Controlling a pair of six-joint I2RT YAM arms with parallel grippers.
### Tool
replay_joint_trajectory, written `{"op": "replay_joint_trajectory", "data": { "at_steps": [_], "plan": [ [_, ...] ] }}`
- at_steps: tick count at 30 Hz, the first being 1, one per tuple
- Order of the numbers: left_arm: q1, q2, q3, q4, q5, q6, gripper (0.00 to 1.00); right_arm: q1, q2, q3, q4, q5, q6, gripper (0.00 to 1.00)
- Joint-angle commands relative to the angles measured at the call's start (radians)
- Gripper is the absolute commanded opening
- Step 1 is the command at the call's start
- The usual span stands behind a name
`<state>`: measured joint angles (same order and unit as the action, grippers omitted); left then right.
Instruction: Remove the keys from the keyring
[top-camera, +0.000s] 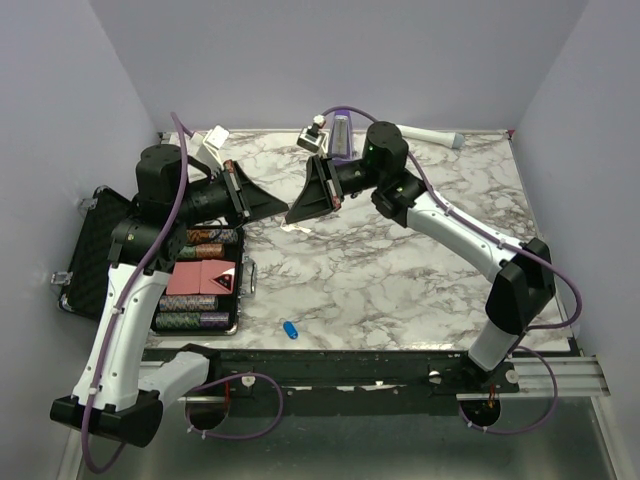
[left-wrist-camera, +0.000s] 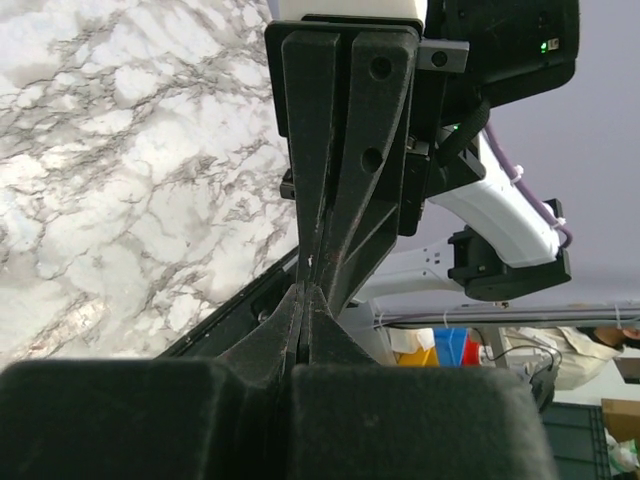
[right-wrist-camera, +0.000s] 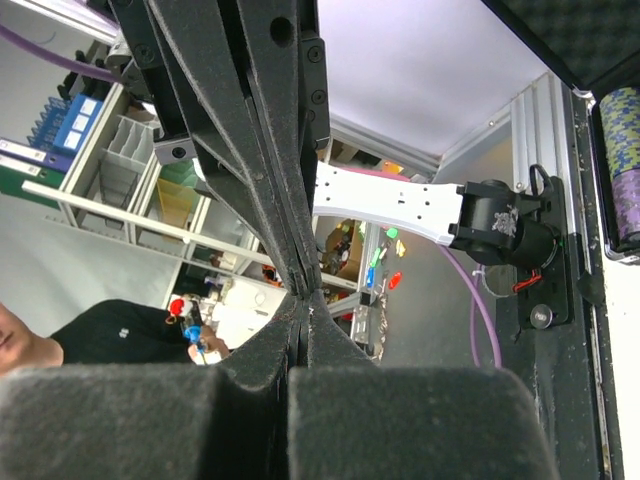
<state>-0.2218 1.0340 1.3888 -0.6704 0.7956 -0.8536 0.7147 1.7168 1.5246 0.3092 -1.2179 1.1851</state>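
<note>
My left gripper (top-camera: 282, 210) and right gripper (top-camera: 293, 213) meet tip to tip above the middle of the marble table (top-camera: 400, 270), both with jaws pressed together. A tiny silvery glint, the keyring (left-wrist-camera: 310, 262), shows right where the tips meet, also in the right wrist view (right-wrist-camera: 311, 310). It is too small to tell ring from key metal. The blue-headed key (top-camera: 290, 329) lies alone on the table near the front edge, apart from both grippers. In the wrist views the left gripper (left-wrist-camera: 303, 292) and right gripper (right-wrist-camera: 303, 300) each face the other's fingers.
An open black case (top-camera: 95, 240) with poker chips and a red box stands at the left. A purple block (top-camera: 342, 135), a white cylinder (top-camera: 432, 134) and a small white item (top-camera: 212, 143) stand along the back edge. A black rail (top-camera: 350, 365) runs along the front.
</note>
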Motion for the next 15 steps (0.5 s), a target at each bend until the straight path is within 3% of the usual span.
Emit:
{"op": "replay_joint_trajectory", "data": {
  "at_steps": [1, 7, 8, 12, 15],
  "plan": [
    [0.006, 0.003, 0.015, -0.064, -0.068, 0.074, 0.0, 0.002, 0.021, 0.018, -0.123, 0.049, -0.099, 0.01],
    [0.007, 0.009, 0.026, -0.221, -0.196, 0.226, 0.0, -0.014, 0.038, 0.101, -0.487, 0.184, -0.353, 0.01],
    [0.006, 0.009, 0.019, -0.247, -0.217, 0.26, 0.04, -0.014, 0.043, 0.108, -0.522, 0.201, -0.378, 0.01],
    [0.004, -0.009, -0.037, -0.301, -0.28, 0.324, 0.42, -0.024, 0.058, 0.152, -0.685, 0.285, -0.494, 0.01],
    [-0.002, -0.034, -0.105, -0.299, -0.294, 0.343, 0.64, -0.046, 0.076, 0.195, -0.791, 0.365, -0.55, 0.01]
  ]
}}
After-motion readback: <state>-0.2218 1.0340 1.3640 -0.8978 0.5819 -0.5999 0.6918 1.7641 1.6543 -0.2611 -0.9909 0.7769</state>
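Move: Just off the left fingertips, about 2 cm back, 2 cm to their right and 2 cm lower, are the ring and key at the right hand's shut tips, roughly 1 cm back, 1 cm right and 1 cm below the right hand. The blue tag already lies on the table some 37 cm below the left hand, about 6 cm back and 1 cm left. The open case sits roughly 23 cm left of the left hand, 6 cm farther out and 36 cm lower. Parting from the right fingertips, the left hand sinks about 6.5 cm and draws 3 cm left, its fingers dipping and opening to about half on the way. The right hand, fingers still shut on the ring and key, also goes down some 6 cm and nearly 5 cm forward, tips dipping and swinging clockwise towards forward. ##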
